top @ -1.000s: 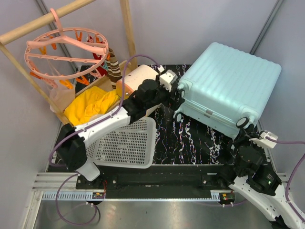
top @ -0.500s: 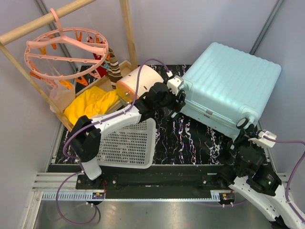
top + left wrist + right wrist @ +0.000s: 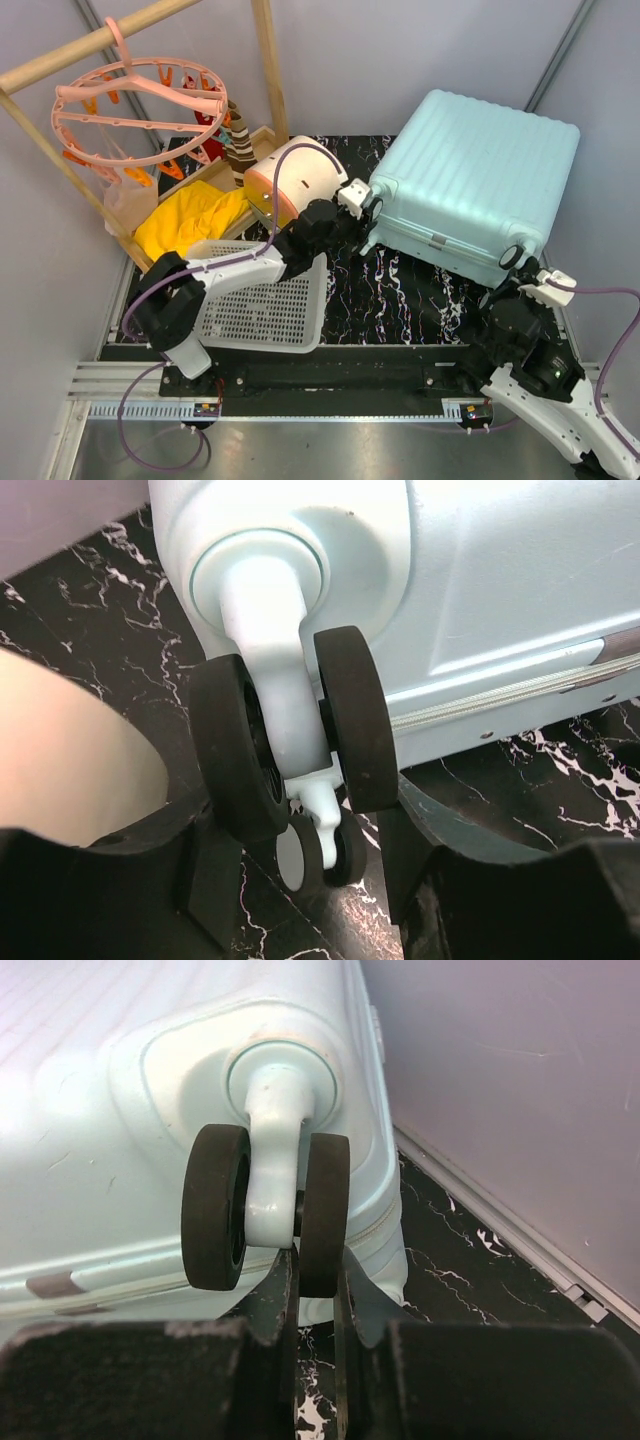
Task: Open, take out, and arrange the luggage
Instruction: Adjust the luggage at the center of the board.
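Note:
The luggage (image 3: 480, 170), a pale mint-blue hard-shell suitcase, lies flat and closed on the black marbled mat, its wheels facing the arms. My left gripper (image 3: 360, 208) is at its near left corner. In the left wrist view the left gripper (image 3: 305, 865) is shut on the black double wheel (image 3: 350, 720) under the shell (image 3: 500, 570), one finger against each outer side. My right gripper (image 3: 507, 278) is at the near right corner. In the right wrist view the right gripper (image 3: 315, 1280) is shut on the right-hand disc of that wheel (image 3: 325, 1210), below the shell (image 3: 80, 1110).
A white perforated basket (image 3: 265, 300) lies under the left arm. A cream-and-orange rounded box (image 3: 295, 180) stands just left of the suitcase. To its left are a wooden crate with yellow cloth (image 3: 190, 220) and a pink round clip hanger (image 3: 140, 100). A wall (image 3: 520, 1080) runs close on the right.
My left gripper's jaws have narrowed from wide open onto the suitcase's left wheel. The suitcase has shifted slightly back and to the left. The right gripper stays shut on its wheel.

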Available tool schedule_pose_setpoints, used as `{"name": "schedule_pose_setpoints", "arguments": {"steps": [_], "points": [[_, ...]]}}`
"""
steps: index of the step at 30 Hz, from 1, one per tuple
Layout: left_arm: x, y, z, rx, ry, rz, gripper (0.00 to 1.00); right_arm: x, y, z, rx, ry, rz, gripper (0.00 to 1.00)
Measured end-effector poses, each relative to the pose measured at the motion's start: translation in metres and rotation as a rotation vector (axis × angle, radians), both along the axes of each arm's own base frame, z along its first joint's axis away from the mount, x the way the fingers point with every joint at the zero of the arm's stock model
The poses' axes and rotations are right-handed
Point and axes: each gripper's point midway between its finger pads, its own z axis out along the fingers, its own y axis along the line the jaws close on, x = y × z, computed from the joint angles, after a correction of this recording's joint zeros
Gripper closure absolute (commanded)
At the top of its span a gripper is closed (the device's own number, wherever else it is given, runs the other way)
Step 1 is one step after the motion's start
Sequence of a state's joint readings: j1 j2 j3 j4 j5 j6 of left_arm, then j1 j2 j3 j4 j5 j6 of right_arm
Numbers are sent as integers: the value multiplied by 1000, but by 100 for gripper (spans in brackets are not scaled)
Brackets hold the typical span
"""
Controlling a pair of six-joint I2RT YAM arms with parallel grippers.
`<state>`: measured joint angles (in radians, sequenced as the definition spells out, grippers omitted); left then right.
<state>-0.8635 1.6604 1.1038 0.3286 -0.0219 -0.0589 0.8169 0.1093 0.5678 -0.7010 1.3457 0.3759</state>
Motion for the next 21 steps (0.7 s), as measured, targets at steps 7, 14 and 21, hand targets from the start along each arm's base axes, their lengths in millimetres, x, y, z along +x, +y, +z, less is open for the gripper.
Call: {"name": "schedule_pose_setpoints", "arguments": {"steps": [7,14,21], "points": [[-27,20,-1,-5,-54,48,100,6,4,1,-5,5,-41,94],[-27,49,-7,37,-73,165,100,30,23,18,-235,192,-85,47],[-33,47,-8,27,-59,194,100,48,37,42,-249,223,-104,13]]}}
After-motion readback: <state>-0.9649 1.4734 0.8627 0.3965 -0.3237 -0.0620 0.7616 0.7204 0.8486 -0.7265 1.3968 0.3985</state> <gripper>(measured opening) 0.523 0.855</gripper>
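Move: The left hand has the luggage's upper left wheel between its fingers; the luggage's middle lies about 20 cm to its right, 12 cm ahead and 5 cm below. The wooden drum stands some 14 cm left and 6 cm farther out, the grey basket roughly 21 cm left and 15 cm back, well below. The right hand, fingertips on the upper right wheel, has the luggage's middle about 22 cm ahead, 10 cm left and 8 cm lower. Keeping its hold on the upper left wheel, the left hand drags the luggage first back, then left beside the drum, about 5 cm left and 3 cm back, turning some 10 degrees counter-clockwise. The right hand lets go of its wheel, fingers opening wide as it goes forward, up and left some 7 cm over the front right corner, tilting down about 15 degrees. ##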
